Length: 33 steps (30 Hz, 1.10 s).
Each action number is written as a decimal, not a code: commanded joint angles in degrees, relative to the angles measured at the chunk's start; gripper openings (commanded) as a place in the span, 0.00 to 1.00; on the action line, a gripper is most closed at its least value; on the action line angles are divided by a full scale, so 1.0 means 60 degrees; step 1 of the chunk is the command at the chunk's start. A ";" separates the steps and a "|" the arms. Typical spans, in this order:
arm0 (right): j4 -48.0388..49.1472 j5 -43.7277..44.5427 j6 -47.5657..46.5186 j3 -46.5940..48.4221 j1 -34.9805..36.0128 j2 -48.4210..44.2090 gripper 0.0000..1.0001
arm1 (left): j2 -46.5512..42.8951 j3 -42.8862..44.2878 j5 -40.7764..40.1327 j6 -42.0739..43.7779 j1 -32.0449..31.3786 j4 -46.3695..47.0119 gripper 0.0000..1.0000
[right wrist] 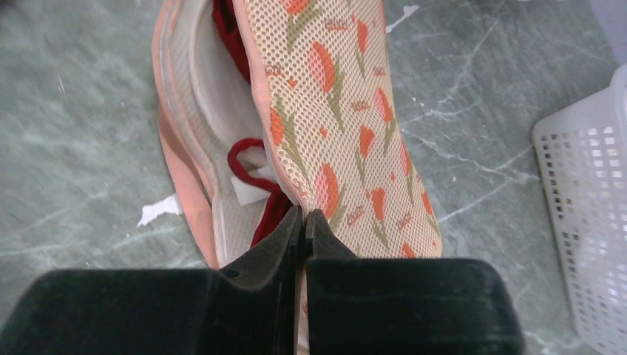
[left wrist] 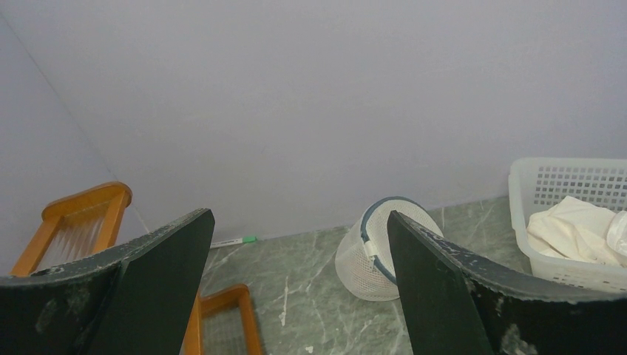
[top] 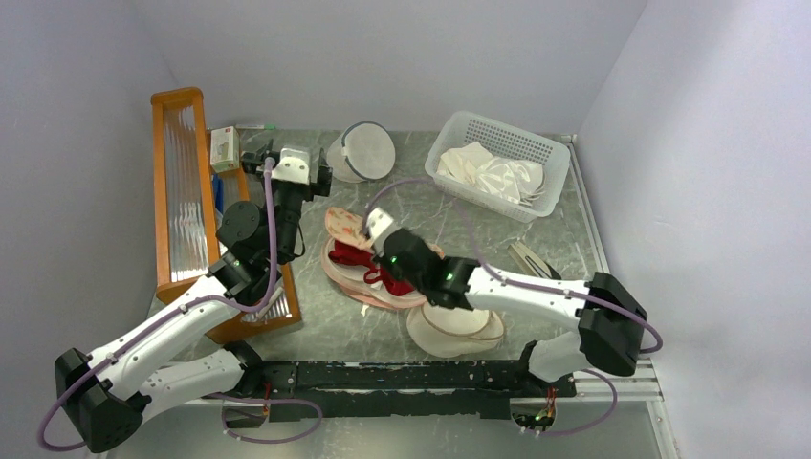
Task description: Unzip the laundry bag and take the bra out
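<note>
The laundry bag [top: 346, 279] lies unzipped at the table's middle, peach with a carrot print. Its upper flap [right wrist: 336, 111] stands lifted, and the pale lining shows. My right gripper [right wrist: 304, 216] is shut on the flap's near edge [top: 376, 251]. The deep red bra [right wrist: 231, 37] lies inside the bag, with a strap loop [right wrist: 244, 151] next to the jaws. From above, the bra [top: 356, 256] shows between the two halves. My left gripper [left wrist: 299, 216] hangs open and empty above the back left of the table [top: 287, 164], away from the bag.
A white mesh dome bag [top: 363, 151] lies on its side at the back. A white basket [top: 457, 129] holds white cloth at the back right. A wooden rack [top: 182, 191] runs along the left. A round cream pouch [top: 454, 330] lies under the right forearm.
</note>
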 commanded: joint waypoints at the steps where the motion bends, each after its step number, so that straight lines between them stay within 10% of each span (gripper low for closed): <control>1: 0.0655 -0.2579 0.1310 0.0070 -0.1808 -0.0450 0.01 | -0.0229 0.0144 -0.0041 -0.0060 0.0085 0.0221 0.99; 13: 0.0999 -0.3451 0.2188 0.0842 -0.5341 0.1301 0.04 | -0.0283 0.0100 -0.0151 -0.0048 0.0089 0.0278 0.99; 24: -0.1103 -0.0328 0.2785 0.1857 -0.5430 0.0916 0.63 | -0.0230 0.0115 -0.0021 -0.0157 0.0138 0.0231 0.99; 33: -0.0255 -0.3793 0.3554 -0.0210 -0.5785 -0.0738 0.87 | -0.0090 0.0150 -0.0027 -0.0199 0.0177 0.0130 0.99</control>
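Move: My right hand still pinches the free edge of the laundry bag's lid. The open stretch of table beyond the bag, where the lid is to go, lies about 13 cm ahead, 9 cm right and 8 cm below. The red bra is almost under my fingers, 6 cm down, 1 cm back and 2 cm right; the basket sits some 22 cm ahead and 28 cm right, the mesh bin 22 cm ahead and 3 cm left. From my left hand the lid's spot is roughly 6 cm ahead, 22 cm right, 34 cm down. I swing my right hand in a low arc, about 16 cm forward and 10 cm right, carrying the lid edge over the bra and away from it to lay the lid out towards the basket, while my wrist turns clockwise some 35 degrees. Dipping at the far end, I open my fingers wide, let go of the lid, then lift and draw back a little, still drifting right. ##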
